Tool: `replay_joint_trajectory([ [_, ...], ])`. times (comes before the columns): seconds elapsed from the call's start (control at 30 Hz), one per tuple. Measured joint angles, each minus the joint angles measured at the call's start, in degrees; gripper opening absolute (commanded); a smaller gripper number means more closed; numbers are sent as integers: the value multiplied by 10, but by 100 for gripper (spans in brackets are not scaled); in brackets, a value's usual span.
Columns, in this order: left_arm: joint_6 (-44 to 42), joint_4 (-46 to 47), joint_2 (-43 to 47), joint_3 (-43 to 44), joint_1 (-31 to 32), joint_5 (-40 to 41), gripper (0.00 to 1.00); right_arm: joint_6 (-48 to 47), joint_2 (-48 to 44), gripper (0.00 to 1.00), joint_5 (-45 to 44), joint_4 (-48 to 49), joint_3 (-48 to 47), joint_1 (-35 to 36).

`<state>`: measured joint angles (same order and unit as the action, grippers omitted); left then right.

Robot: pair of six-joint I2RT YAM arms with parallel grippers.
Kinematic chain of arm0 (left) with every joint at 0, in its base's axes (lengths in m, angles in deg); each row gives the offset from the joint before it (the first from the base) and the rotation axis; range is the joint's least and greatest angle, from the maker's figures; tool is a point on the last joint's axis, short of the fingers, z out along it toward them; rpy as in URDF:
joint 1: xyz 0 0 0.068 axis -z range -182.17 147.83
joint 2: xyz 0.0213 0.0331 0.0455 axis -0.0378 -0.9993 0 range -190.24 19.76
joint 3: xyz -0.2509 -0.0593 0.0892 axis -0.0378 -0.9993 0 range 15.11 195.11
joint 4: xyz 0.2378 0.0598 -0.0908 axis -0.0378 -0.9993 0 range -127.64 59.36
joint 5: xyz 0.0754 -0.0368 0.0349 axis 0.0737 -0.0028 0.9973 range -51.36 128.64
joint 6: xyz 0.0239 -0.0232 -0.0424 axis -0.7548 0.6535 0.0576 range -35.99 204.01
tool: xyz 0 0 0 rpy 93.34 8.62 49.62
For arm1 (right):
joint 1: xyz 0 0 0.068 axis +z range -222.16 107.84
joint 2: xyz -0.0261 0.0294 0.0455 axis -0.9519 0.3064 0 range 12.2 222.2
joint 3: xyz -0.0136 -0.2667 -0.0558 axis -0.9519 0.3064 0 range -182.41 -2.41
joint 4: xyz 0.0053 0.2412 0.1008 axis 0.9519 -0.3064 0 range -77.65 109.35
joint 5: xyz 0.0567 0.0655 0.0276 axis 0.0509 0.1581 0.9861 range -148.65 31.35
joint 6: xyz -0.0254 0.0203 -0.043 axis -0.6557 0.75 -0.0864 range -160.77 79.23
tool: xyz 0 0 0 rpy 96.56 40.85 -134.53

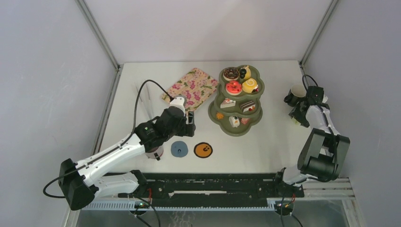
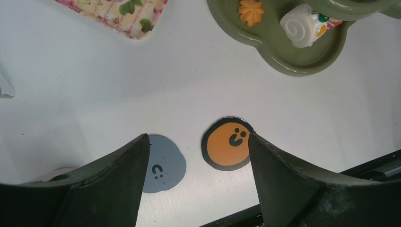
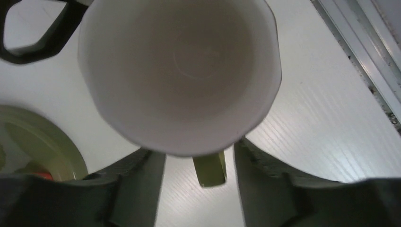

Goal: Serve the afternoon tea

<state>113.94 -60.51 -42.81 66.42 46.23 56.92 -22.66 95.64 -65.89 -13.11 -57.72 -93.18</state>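
The olive-green three-tier stand (image 1: 215,116) holds toy donuts, cupcakes and cake slices; its lowest tier (image 2: 279,56) carries a white swirl cake (image 2: 302,23). A pale-lined mug (image 3: 179,71) fills the right wrist view, its green handle (image 3: 210,170) between the fingers of my right gripper (image 3: 198,149). Gaps show on both sides of the handle, so the gripper is open. In the top view my right gripper (image 1: 298,113) sits at the right edge, just near of the same mug (image 1: 297,91). My left gripper (image 1: 191,124) (image 2: 197,137) hangs open and empty above the coasters.
A blue coaster (image 1: 179,149) (image 2: 163,163) and an orange coaster (image 1: 203,150) (image 2: 227,144) lie near the front. Another mug (image 1: 156,152) stands partly under the left arm. The pink floral tray (image 1: 193,85) lies left of the stand. A dark handle (image 3: 28,33) and metal rail (image 3: 359,52) border the mug.
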Motion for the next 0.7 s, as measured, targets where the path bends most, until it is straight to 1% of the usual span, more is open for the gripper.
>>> replay_joint_trajectory([
  [0.1, 0, 4, 0, 0, 0, 0, 80, -7, 22, 42, -4, 8, -6, 0],
  [0.27, -2, 3, 0, 0, -1, 2, 80, -10, 35, 31, -11, 10, -21, 1],
  [0.3, -4, 3, 0, 0, 0, 5, 80, -10, 37, 26, -14, 11, -24, 2],
  [0.4, -5, 0, 5, 0, -1, 13, 80, -9, 38, 5, -21, 17, -25, 2],
  [0.43, -4, 0, 7, 0, -2, 14, 80, -8, 38, 0, -22, 17, -25, 2],
  [0.57, -5, 1, 7, 0, -10, 9, 80, -7, 38, 0, -28, 5, -30, 8],
  [0.7, -5, 1, 7, 0, -13, -5, 80, 0, 31, 0, -38, -40, -42, 18],
])
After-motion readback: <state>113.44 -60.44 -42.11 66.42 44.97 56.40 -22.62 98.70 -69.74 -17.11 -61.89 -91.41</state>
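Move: The handle of the yellow-green mug sits almost between the right hand's open fingers, about 1 cm ahead, 1 cm to the right and 1 cm lower. The mug's body is about 5 cm ahead and 4 cm to the right, the black mug some 13 cm ahead and 3 cm right, and the cake stand roughly 29 cm to the left and 6 cm ahead. From the left hand, that handle lies about 53 cm to the right, 6 cm ahead and 10 cm lower. The right hand, fingers pointing steeply down, finishes its approach by sliding about 2 cm forward and to the right towards the mug's body, dipping less than 1 cm on the way, while its fingers close from about two-thirds open to a quarter and pinch the yellow-green mug's handle from both sides. Keeping that grip, it then draws back about 1.5 cm towards its base and slightly left, almost to where it began, with the wrist tipping only some 5 degrees. ##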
